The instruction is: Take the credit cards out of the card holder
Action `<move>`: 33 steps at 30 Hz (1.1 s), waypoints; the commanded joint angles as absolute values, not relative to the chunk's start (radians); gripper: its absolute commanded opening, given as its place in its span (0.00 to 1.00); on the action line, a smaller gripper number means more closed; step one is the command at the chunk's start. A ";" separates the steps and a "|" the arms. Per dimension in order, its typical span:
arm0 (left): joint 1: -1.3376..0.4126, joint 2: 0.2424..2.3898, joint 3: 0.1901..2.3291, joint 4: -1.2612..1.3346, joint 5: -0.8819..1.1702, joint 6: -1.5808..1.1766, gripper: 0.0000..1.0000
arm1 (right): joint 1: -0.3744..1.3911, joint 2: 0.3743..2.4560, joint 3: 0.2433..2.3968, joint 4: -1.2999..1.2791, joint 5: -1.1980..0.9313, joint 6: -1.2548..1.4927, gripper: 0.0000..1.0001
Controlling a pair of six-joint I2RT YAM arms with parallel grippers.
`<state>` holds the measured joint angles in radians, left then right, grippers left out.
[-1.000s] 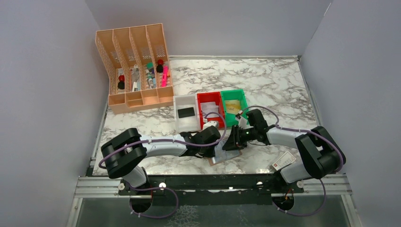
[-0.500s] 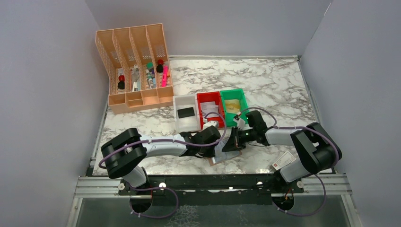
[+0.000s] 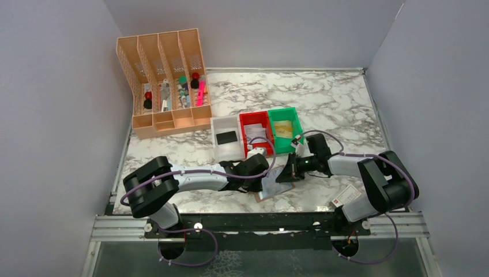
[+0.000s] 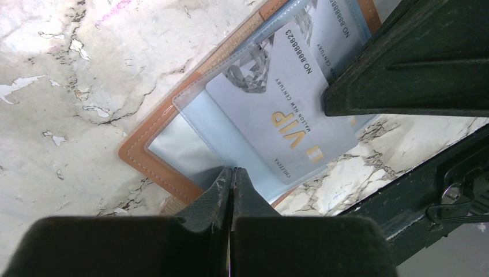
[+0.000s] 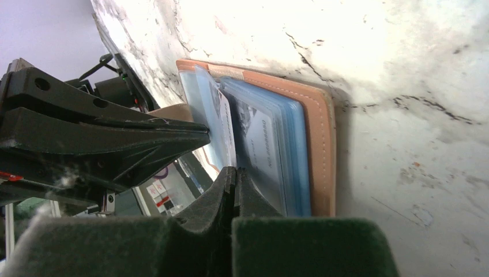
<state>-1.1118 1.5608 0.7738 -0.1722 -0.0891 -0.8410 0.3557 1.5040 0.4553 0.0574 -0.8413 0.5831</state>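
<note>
The card holder (image 3: 272, 191) lies open on the marble near the front edge, brown (image 4: 151, 166) outside with pale blue clear sleeves inside. A pale credit card (image 4: 277, 109) marked VIP sits partly in one sleeve. My left gripper (image 4: 232, 171) is shut, its tips pressing on the holder's inner face by the brown edge. My right gripper (image 5: 235, 171) is shut at the edge of the raised leaf that carries this credit card (image 5: 216, 109), apart from the other sleeves. The right fingers (image 4: 403, 63) cover the card's far edge. From above, both grippers (image 3: 262, 180) (image 3: 286, 174) meet over the holder.
A white bin (image 3: 215, 151) with a dark card, a red bin (image 3: 243, 137) and a green bin (image 3: 297, 130) with a tan card stand just behind the holder. A peach desk organizer (image 3: 164, 86) fills the back left. Grey walls enclose both sides.
My right gripper has shut on the card's edge and drawn slightly to the right. The left gripper has stayed shut and in place.
</note>
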 commanded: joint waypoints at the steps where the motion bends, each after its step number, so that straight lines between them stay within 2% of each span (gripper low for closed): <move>1: -1.113 1.590 0.743 -0.268 -0.109 -0.833 0.00 | 0.325 1.495 0.471 -0.008 -0.859 0.510 0.02; 8: -1.113 1.579 0.735 -0.268 -0.110 -0.834 0.00 | 0.290 1.459 0.491 -0.111 -0.809 0.422 0.03; 12: -1.114 1.585 0.754 -0.268 -0.109 -0.821 0.00 | 0.291 1.440 0.456 0.002 -0.937 0.485 0.14; 20: -1.113 1.622 0.790 -0.259 -0.087 -0.798 0.00 | 0.291 1.456 0.428 0.090 -0.973 0.544 0.26; 33: -1.113 1.616 0.788 -0.252 -0.086 -0.805 0.00 | 0.313 1.520 0.423 0.156 -0.969 0.581 0.29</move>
<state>-1.1122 1.5829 0.7986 -0.1837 -0.0864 -0.8219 0.3004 1.4994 0.4305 0.1158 -0.9554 0.5652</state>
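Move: The right hand's closed fingers are already at the outer end of the VIP card, whose middle lies about 3 cm to their left, level fore and aft, and roughly 1 cm lower. The card holder's middle is also some 3 cm left, about 2 cm below. The green box stands about 16 cm straight ahead, the red box 15 cm ahead and 9 cm left. From the left hand the card's middle is about 5 cm right and 2 cm ahead. The right hand, its fingers still shut on the VIP card's outer end, carries on drawing it to the right out of its clear sleeve for about 1.5 cm, while the left hand's closed tips stay put on the sleeve corner near the brown edge and keep the card holder down. Then the right fingers let go and open to a bit under a third, the hand rising about 1.5 cm and easing back left some 1 cm with a slight roll, so that its fingers end up on either side of the card's raised edge. ##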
